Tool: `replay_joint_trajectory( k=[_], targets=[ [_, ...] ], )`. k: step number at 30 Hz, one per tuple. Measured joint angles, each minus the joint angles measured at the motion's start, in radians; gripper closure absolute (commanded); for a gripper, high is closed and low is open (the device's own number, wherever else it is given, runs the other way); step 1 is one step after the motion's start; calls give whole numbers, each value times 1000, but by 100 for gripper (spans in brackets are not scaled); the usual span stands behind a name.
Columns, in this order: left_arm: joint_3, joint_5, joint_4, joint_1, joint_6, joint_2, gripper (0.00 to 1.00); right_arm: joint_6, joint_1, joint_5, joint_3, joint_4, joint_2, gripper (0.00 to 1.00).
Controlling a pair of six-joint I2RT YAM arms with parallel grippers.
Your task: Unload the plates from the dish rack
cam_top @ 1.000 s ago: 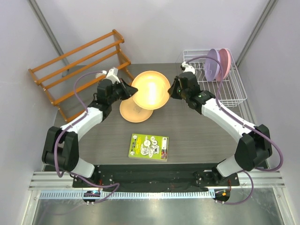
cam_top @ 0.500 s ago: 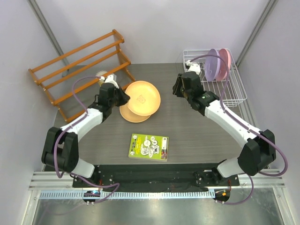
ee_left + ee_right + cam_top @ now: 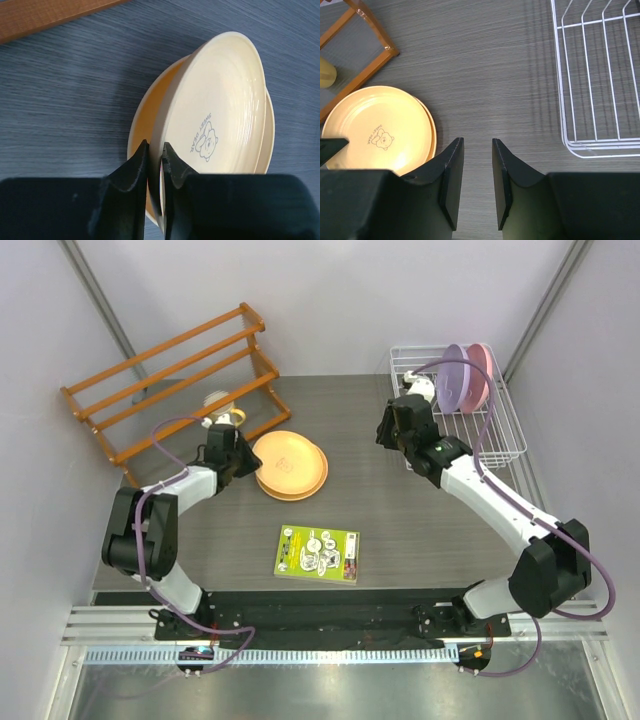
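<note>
An orange-yellow plate [image 3: 290, 462] with a bear print lies on a second orange-yellow plate [image 3: 145, 115] left of the table's middle. My left gripper [image 3: 243, 453] is shut on the top plate's left rim [image 3: 155, 150]. The lilac plate [image 3: 455, 378] and the pink plate [image 3: 482, 375] stand upright at the back of the white wire dish rack [image 3: 500, 445]. My right gripper [image 3: 385, 428] is open and empty, above bare table between the stacked plates [image 3: 377, 130] and the rack [image 3: 590, 75].
An orange-brown wooden slatted rack [image 3: 170, 380] stands at the back left, with a small yellow object [image 3: 218, 400] by its foot. A green-and-yellow booklet [image 3: 317, 553] lies near the front middle.
My left gripper has lowered the orange-yellow plate from raised and tilted to lying on the other plate. My right gripper has left the plate's rim and drawn back towards the rack.
</note>
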Motion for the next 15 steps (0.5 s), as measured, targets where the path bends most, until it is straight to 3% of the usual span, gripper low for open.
replay_joint_trajectory(
  k=[2, 3, 7, 8, 15],
  targets=[
    [0, 14, 16, 1, -1, 7, 66, -3, -5, 0, 0, -1, 0, 66],
    [0, 21, 21, 0, -1, 12, 53, -3, -8, 0, 0, -2, 0, 66],
    [0, 51, 37, -1, -10, 37, 24, -12, -21, 2, 0, -8, 0, 65],
    [0, 55, 39, -1, -5, 37, 1, -15, -24, 5, 0, -10, 0, 65],
    [1, 58, 0, -1, -14, 39, 1, -120, -83, 156, 37, -37, 32, 65]
  ],
)
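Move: Roughly 8 cm to the left hand's right, about level fore and aft and 5 cm lower, is the middle of the lower yellow plate, over which that hand holds the second yellow plate tilted by its left rim; the mug is about 15 cm ahead and 9 cm left of this hand. From the empty right hand the purple plate stands some 22 cm ahead, 16 cm right and 10 cm down, the pink plate 6 cm right of it. Opening from nearly shut to wide, the left fingers let go of the held plate's raised left rim while that hand stays almost in place, sinking about 1.5 cm and easing 1 cm right. Meanwhile the right hand, fingers steady at a third open, sweeps right about 6.5 cm and slightly forward, slowly then faster, towards the purple plate in the dish rack, its left side dipping and the wrist turning clockwise some 10 degrees. ##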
